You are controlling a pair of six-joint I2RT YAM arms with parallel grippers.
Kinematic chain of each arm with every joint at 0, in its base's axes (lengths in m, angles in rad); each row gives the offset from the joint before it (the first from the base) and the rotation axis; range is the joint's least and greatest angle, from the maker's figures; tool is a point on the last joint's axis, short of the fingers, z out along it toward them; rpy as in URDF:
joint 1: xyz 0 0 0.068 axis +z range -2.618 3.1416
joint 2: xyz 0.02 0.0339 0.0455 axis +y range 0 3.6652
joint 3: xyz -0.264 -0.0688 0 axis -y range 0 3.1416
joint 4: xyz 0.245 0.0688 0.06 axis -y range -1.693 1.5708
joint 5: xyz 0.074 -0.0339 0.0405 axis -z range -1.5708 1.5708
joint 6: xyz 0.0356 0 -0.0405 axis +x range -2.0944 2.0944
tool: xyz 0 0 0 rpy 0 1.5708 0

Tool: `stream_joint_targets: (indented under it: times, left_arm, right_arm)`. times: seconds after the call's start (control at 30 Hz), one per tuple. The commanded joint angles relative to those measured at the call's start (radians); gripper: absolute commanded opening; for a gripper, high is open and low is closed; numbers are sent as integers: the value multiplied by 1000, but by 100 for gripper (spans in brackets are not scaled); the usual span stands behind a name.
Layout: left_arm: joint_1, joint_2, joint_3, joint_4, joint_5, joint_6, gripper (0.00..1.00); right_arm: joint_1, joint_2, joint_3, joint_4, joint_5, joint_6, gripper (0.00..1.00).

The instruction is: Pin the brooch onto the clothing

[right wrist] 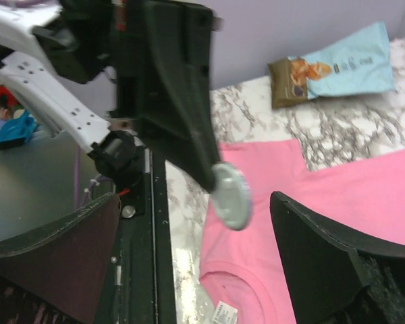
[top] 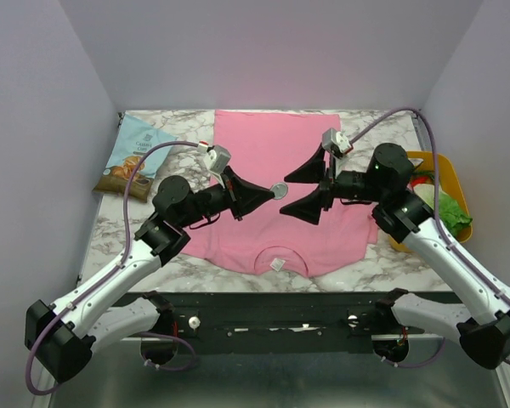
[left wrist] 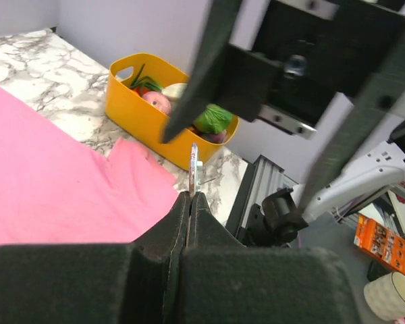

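The pink clothing [top: 263, 144] lies flat on the marble table, neckline toward the arms. Above its middle, my left gripper [top: 270, 192] is shut on the brooch [top: 279, 189], a small silvery disc. In the left wrist view the brooch [left wrist: 194, 167] stands edge-on out of the shut left gripper [left wrist: 190, 196], over the clothing [left wrist: 47, 175]. My right gripper [top: 287, 194] faces it, open wide, one finger on each side of the disc and not touching it. The right wrist view shows the brooch [right wrist: 231, 196] between the open right gripper [right wrist: 194, 199] fingers, above the clothing [right wrist: 364, 196].
A light blue snack bag [top: 134, 157] lies at the table's far left, also in the right wrist view [right wrist: 337, 64]. A yellow basket [top: 449, 166] of vegetables stands at the right edge, shown as a basket [left wrist: 142, 101] in the left wrist view. A white neck label [top: 277, 264] sits in the neckline.
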Motion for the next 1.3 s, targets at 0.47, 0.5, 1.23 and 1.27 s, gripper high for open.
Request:
stream_joint_targets:
  times: [0.47,0.5,1.23,1.27]
  left_arm:
    - [2,-43,-31,134,16,-30,0]
    - [2,-46,-31,137,20,-31,0]
    - [-10,-117,70,-295,-416,157,0]
    - [-11,-114,81,-323,-493,159,0]
  right_arm:
    - [6,4,-52,115,77,89,91]
    - [6,7,-52,119,67,93,91]
    - [-13,-55,-121,187,138,99,57]
    - [-13,-54,-118,184,144,101,59]
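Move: The left fingers, shut, still hold the brooch by its edge; its disc sits just beyond their pads, about 2 cm to the right of the left hand point and 1 cm ahead. From the right hand, now open wide and empty, the brooch is some 2 cm left, 1 cm ahead and 1 cm lower. The shirt's neckline lies roughly 30 cm below both hands, about level with them fore and aft, 3 cm right of the left hand and 2 cm left of the right. Up and slightly back at first, about 2 cm, then leftward and forward by some 3 cm with a counter-clockwise turn of roughly 15 degrees, the left hand draws the gripped brooch away from the right hand. The right hand bobs up and back, dips forward and down, then nearly settles with its empty fingers narrowed to about half open. ##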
